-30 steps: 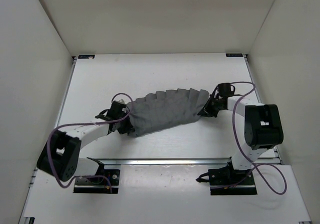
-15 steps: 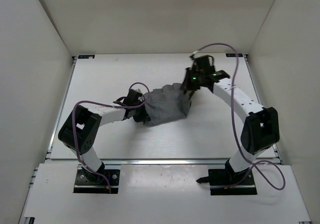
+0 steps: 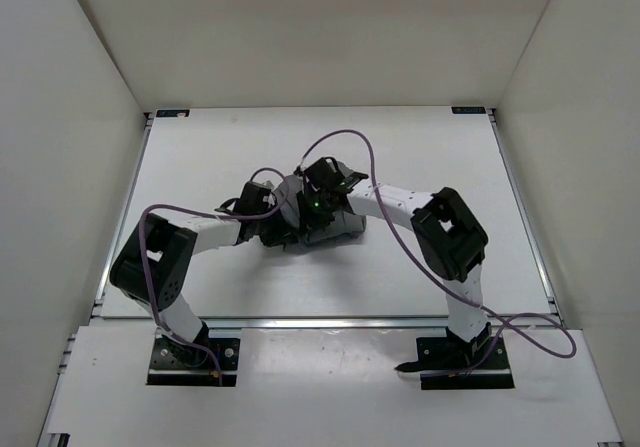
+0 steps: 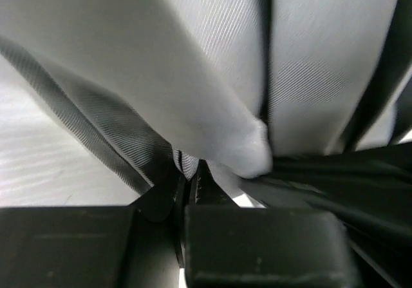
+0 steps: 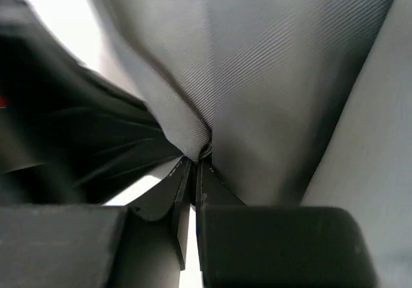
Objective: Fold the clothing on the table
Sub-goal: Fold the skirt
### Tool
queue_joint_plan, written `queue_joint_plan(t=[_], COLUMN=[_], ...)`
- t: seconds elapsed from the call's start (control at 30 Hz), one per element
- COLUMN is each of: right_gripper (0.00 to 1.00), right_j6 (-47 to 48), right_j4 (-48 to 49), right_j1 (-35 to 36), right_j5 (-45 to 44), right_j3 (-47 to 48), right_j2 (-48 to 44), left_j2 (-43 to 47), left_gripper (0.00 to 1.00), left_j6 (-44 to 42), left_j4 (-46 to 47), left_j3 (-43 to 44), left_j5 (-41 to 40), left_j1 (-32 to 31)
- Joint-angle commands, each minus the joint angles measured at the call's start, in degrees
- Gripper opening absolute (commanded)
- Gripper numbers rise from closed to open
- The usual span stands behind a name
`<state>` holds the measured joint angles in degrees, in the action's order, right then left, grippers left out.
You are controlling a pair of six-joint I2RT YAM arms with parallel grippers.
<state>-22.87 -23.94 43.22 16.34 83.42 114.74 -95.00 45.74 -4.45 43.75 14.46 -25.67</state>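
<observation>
The grey pleated clothing [image 3: 338, 223] lies bunched into a small heap near the middle of the white table [image 3: 200, 157]. My left gripper [image 3: 278, 225] sits at the heap's left edge, shut on a fold of the clothing [image 4: 212, 75], whose cloth runs between the closed fingertips [image 4: 188, 180]. My right gripper [image 3: 312, 199] has reached across to the heap's upper left, right beside the left one, and is shut on another pinch of the clothing [image 5: 270, 62] at its fingertips [image 5: 197, 162]. Most of the heap is hidden under the two wrists.
White walls enclose the table on the left, back and right. A metal rail [image 3: 330, 321] runs along the near edge, with both arm bases [image 3: 190, 359] in front of it. Purple cables [image 3: 365, 157] loop above the arms.
The right gripper swept leftward with its edge of the clothing, from the right side over to the left gripper. The spread fan of cloth has collapsed into a small heap.
</observation>
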Motion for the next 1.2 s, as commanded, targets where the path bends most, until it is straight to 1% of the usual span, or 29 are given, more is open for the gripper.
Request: queue_joint_plan(t=[0.0,0.03,0.13,0.17,0.2,0.23,0.3,0.33,0.4,0.43,0.53,0.57,0.6,0.63,0.67,0.73,0.77,0.8,0.83,0.9,0.93,0.97,1.0,1.03,1.07,1.13,1.17], right_gripper=[0.0,0.01,0.0,0.0,0.01,0.0,0.0,0.0,0.0,0.0,0.0,0.0,0.0,0.0,0.0,0.0,0.0,0.01,0.04,0.12,0.18,0.3,0.4,0.42,0.47,0.48,0.56], right_j6=[0.11,0.28,0.81,0.38,0.55,0.29,-0.5,-1.38,-3.31,-6.19,-13.57,-16.56,-17.72,-19.21,-18.97,-16.86,-15.98,-13.54,-11.95,-8.61,-7.37,-6.06,-5.69,-5.87,-5.87,-5.78,-5.95], right_j4=[1.8,1.45,-0.74,-1.88,-2.5,-3.47,-5.58,-7.33,-11.72,-16.0,-27.69,-31.74,-33.43,-35.97,-35.74,-31.88,-30.91,-28.99,-27.23,-24.07,-22.83,-21.16,-20.01,-18.78,-17.55,-16.67,-15.97], right_j1=[1.6,2.04,3.09,3.27,3.45,3.45,3.8,3.97,4.5,4.85,3.19,2.66,1.18,-0.4,-1.81,-2.18,-1.74,-1.13,-0.6,0.89,1.77,1.78,2.13,2.04,1.95,0.99,0.55], right_j5=[0.45,0.28,-1.3,-2.7,-3.93,-4.73,-8.67,-9.74,-16.21,-22.95,-32.74,-34.6,-37.4,-39.0,-37.53,-36.03,-35.16,-33.93,-31.65,-27.6,-25.33,-22.08,-19.88,-17.94,-17.14,-15.3,-14.67], right_j3=[-0.19,0.16,2.35,3.23,3.68,4.73,5.09,6.22,8.07,9.56,12.81,12.65,12.04,11.68,10.29,7.21,7.2,7.2,8.16,9.65,10.09,11.14,11.07,11.07,10.46,9.14,7.48], right_j2=[0.48,1.27,3.9,4.61,4.88,5.49,6.46,7.33,8.66,9.88,12.43,13.31,13.49,13.49,12.97,10.43,9.98,8.85,8.05,6.56,5.16,3.58,2.87,0.25,-2.21,-5.99,-8.8], left_j2=[1.66,2.27,4.72,7.09,8.15,11.38,16.15,19.3,22.92,25.02,29.85,30.92,31.36,31.89,32.24,32.51,32.42,32.42,32.51,32.6,32.86,33.21,33.3,33.91,34.53,34.53,34.88], left_gripper=[0.09,0.13,0.17,0.22,0.3,0.36,0.42,0.44,0.42,0.42,0.41,0.41,0.41,0.41,0.41,0.41,0.42,0.41,0.4,0.37,0.38,0.4,0.41,0.42,0.43,0.44,0.46], left_j6=[-0.91,-0.91,-1.17,-1.09,-1.52,-1.09,0.31,1.02,1.11,0.85,0.41,0.23,0.32,0.15,-0.12,-0.21,0.14,0.06,-0.12,-0.56,-0.73,-0.74,-1.0,-1.43,-1.53,-2.66,-3.19], left_j4=[-1.88,-1.53,-3.28,-4.5,-4.86,-5.56,-5.22,-5.13,-6.36,-7.49,-9.44,-9.87,-9.7,-10.14,-10.23,-10.5,-10.49,-10.67,-11.02,-10.67,-10.84,-11.28,-11.46,-11.81,-12.16,-12.77,-13.39], left_j3=[-3.32,-3.75,-4.55,-4.9,-5.51,-6.38,-8.06,-9.28,-10.08,-10.0,-10.0,-10.26,-10.43,-10.44,-10.18,-10.61,-10.52,-10.7,-10.61,-10.88,-10.61,-10.44,-10.35,-10.35,-10.26,-10.26,-10.35], left_j5=[-0.14,0.22,1.01,0.23,-0.74,-1.7,-1.72,-1.63,-2.15,-3.2,-3.74,-4.0,-3.91,-3.82,-3.82,-3.65,-3.04,-2.95,-2.68,-2.07,-1.8,-1.8,-1.28,-1.8,-1.54,-1.54,-1.54], left_j1=[0.89,1.23,2.11,2.03,2.81,3.6,5.97,8.07,10.71,12.03,14.06,14.42,14.68,15.12,14.43,14.77,14.42,14.51,14.33,14.95,15.56,15.39,15.65,16.26,16.61,16.97,17.14])
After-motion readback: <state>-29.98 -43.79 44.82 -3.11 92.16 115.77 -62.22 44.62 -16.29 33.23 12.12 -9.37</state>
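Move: Both hands are shut on the skirt. Its middle lies about 9 cm ahead of the left hand and 10 cm to its right, barely below fingertip height. From the raised right hand the middle is some 8 cm ahead, 3 cm right and 5 cm down. The near left corner, at the left fingers, is about 7 cm left of the right hand, level fore and aft, and 5 cm lower. The left hand opens on the near left corner and pulls away to the left and up, about 10 cm out, then hovers half open. The right hand, still shut on the folded-over edge, lowers some 3 cm and sweeps right and slightly forward, turning its fingers straight down, before opening and easing back left and up. ##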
